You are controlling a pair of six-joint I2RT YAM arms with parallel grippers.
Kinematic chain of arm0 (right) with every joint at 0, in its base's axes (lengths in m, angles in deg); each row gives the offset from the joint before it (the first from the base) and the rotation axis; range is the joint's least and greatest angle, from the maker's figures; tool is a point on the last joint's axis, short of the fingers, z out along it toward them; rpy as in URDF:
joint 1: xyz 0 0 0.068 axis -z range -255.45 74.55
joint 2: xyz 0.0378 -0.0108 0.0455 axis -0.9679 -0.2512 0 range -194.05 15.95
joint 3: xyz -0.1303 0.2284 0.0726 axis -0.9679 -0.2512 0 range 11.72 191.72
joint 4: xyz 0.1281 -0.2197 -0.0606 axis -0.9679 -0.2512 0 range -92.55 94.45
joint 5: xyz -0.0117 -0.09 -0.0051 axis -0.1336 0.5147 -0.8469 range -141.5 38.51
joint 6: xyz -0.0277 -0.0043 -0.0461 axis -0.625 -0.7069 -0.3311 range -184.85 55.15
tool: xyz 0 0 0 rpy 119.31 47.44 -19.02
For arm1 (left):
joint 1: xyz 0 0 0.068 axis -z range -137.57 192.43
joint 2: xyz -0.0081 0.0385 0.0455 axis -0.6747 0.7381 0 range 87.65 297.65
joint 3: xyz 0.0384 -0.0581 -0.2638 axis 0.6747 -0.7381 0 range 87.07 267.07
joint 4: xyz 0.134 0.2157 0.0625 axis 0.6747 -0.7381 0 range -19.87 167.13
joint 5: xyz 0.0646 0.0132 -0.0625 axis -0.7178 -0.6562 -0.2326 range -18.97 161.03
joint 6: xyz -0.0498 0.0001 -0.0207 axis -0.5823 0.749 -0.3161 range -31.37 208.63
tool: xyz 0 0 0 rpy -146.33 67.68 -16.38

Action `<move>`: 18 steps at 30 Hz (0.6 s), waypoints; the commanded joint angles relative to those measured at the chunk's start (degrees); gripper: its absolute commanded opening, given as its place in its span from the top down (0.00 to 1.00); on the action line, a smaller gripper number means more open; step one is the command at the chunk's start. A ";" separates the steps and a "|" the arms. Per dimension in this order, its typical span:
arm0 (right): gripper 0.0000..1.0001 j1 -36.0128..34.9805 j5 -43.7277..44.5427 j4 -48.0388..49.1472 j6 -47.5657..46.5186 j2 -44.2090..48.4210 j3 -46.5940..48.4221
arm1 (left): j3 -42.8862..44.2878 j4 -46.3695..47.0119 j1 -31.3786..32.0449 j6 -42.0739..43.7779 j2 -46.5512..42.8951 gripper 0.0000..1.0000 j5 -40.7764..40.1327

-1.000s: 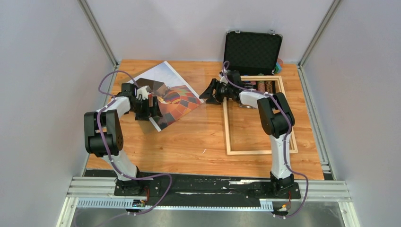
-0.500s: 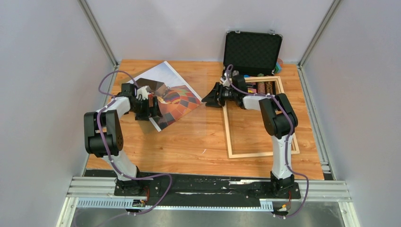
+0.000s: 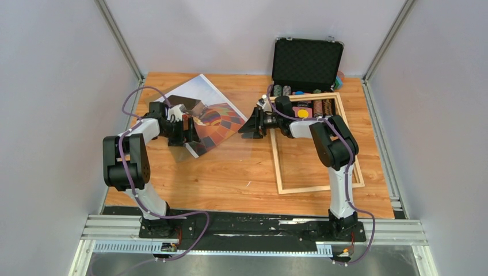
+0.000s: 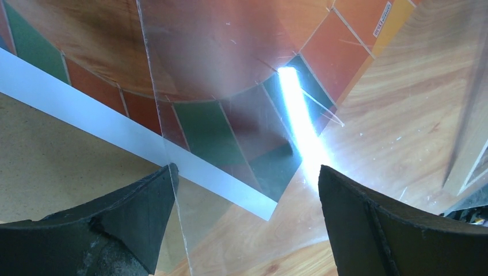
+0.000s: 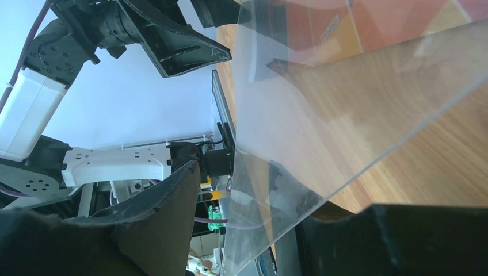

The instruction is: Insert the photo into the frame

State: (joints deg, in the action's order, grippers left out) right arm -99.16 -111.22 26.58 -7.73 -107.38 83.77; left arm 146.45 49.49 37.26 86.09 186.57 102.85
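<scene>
The photo [image 3: 210, 118], a balloon print, lies face up at the back left. The light-wood frame [image 3: 320, 187] lies flat at the right. A clear pane [image 4: 230, 115] spans the space between both grippers and overlaps the photo's [image 4: 69, 98] corner. My left gripper [image 3: 187, 133] is wide open at the photo's near edge, with the pane's edge just inside its left finger [image 4: 144, 213]. My right gripper [image 3: 248, 125] sits left of the frame with the pane's [image 5: 322, 115] other end between its jaws. There the pane rests against one finger [image 5: 403, 241], with a gap to the other.
An open black chip case [image 3: 307, 60] stands at the back right, with rows of chips [image 3: 305, 106] just inside the frame's far end. A plain tan board [image 4: 52, 167] shows under the photo's edge. Grey walls enclose the table on three sides.
My right gripper has moved left and a little nearer, and its jaws have narrowed around the pane. The left gripper has barely shifted and stays wide open.
</scene>
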 commanded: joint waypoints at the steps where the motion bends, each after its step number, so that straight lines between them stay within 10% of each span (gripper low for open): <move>1: 0.54 -0.20 -0.98 0.93 -0.58 1.33 2.38 | -1.90 -1.92 1.03 0.26 1.61 0.00 1.92; 18: 1.00 -0.21 12.46 -19.15 -13.09 4.27 6.07 | -1.80 -1.86 1.01 0.48 -0.22 0.00 1.76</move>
State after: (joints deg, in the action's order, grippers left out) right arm -99.18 -103.42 12.16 -15.71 -107.38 88.38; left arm 146.36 49.56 37.46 86.15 186.57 103.81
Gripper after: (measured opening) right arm 0.007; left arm 0.999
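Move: Between the right hand's half-open fingers, which point to its left, already stands the right edge of the clear sheet, about level with the hand point. The photo lies some 14 cm to this hand's left, 7 cm ahead and 9 cm below; the frame's middle is roughly 23 cm to its right, 2 cm back and 8 cm below. From the left hand that sheet edge is about 22 cm right, 2 cm ahead and 5 cm higher. Closing fully from about half open, the right fingers pinch the clear sheet's right edge between upper and lower finger. The hand first eases forward and a touch up, then sinks with the sheet to about 2 cm lower and 1.5 cm farther out, its fingertips tipping down some 10 degrees. ##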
